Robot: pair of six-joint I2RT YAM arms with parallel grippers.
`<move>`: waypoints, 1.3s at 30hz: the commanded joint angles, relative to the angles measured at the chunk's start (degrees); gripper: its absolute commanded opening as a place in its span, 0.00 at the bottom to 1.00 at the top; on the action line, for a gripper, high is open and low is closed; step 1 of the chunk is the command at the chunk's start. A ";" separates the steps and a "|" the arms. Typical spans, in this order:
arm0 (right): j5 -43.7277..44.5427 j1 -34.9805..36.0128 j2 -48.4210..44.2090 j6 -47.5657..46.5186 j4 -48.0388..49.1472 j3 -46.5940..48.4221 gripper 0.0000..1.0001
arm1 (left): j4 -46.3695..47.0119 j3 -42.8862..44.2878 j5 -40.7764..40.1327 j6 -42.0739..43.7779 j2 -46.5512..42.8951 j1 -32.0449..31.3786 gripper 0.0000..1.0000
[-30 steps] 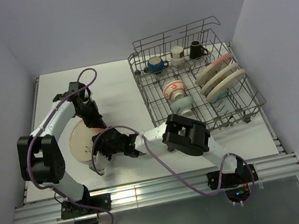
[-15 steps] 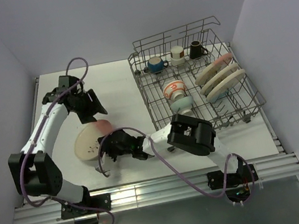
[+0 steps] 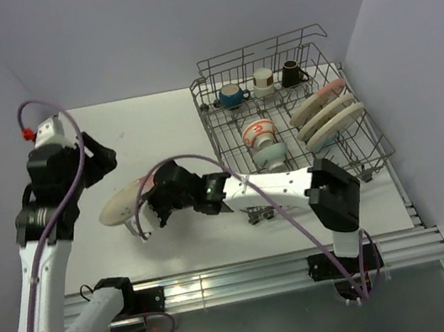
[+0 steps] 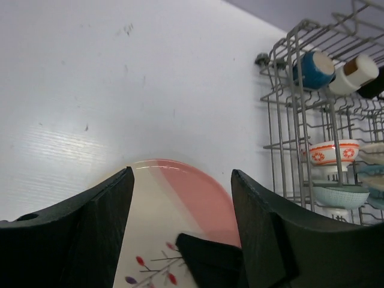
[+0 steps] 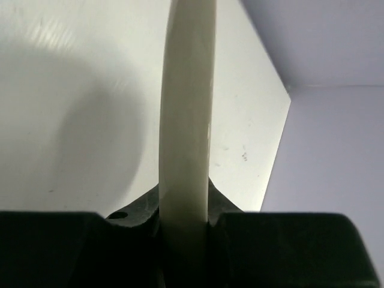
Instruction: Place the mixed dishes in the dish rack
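A cream and pink plate with a leaf sprig hangs tilted above the table, and my right gripper is shut on its near rim. Edge-on in the right wrist view, the plate's rim runs down into that gripper. My left gripper is raised at the far left, open and apart from the plate. Seen from it, the plate lies below between the open fingers. The dish rack at the back right holds three plates, an orange-red bowl, a teal bowl and mugs.
The rack's left wall stands to the right of the held plate, with a blue mug and the orange-red bowl behind it. The right arm's forearm stretches across the table in front of the rack. Purple walls close in both sides.
My left gripper opened, let go of the plate and drew up and back to the left. My right gripper shut on the plate's rim and lifted it off the table, tilted.
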 commanded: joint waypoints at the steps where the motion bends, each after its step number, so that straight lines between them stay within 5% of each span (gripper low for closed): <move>1: -5.54 -1.50 -9.27 7.57 -9.20 13.37 0.00 | 9.18 -6.97 -6.50 0.27 -9.15 0.24 0.74; 11: -14.34 -12.13 -15.95 5.73 -44.71 31.41 0.00 | 19.13 -17.27 -12.48 4.14 -29.91 0.24 0.90; 24: -9.25 -33.75 -23.95 -7.89 -82.77 43.71 0.00 | 24.58 -30.61 -4.84 8.62 -30.27 0.24 0.93; 39: 4.80 -39.38 -35.99 -9.21 -85.69 28.00 0.00 | 30.56 -35.29 -1.32 12.58 -25.35 0.24 0.94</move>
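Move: The right hand already grips the last plate by its edge. The free slot in front of the rack's standing plates lies about 51 cm to the right, 11 cm ahead and some 5 cm lower. The nearest standing plate is about 4 cm beyond that slot; the green bowl is about 32 cm right and 11 ahead of the hand, the orange bowl 30 right and 18 ahead. From the left hand, the slot is some 63 cm right, 4 ahead, 18 below. Upward first, then in a long sweep to the right of nearly 40 cm, the right hand carries the gripped plate clear of the table and in above the rack towards the standing plates, rising about 18 cm and swinging some 35 degrees clockwise. The empty left hand backs off and up, then sinks to about 6 cm below its start, fingers opening wider and tilting up. ##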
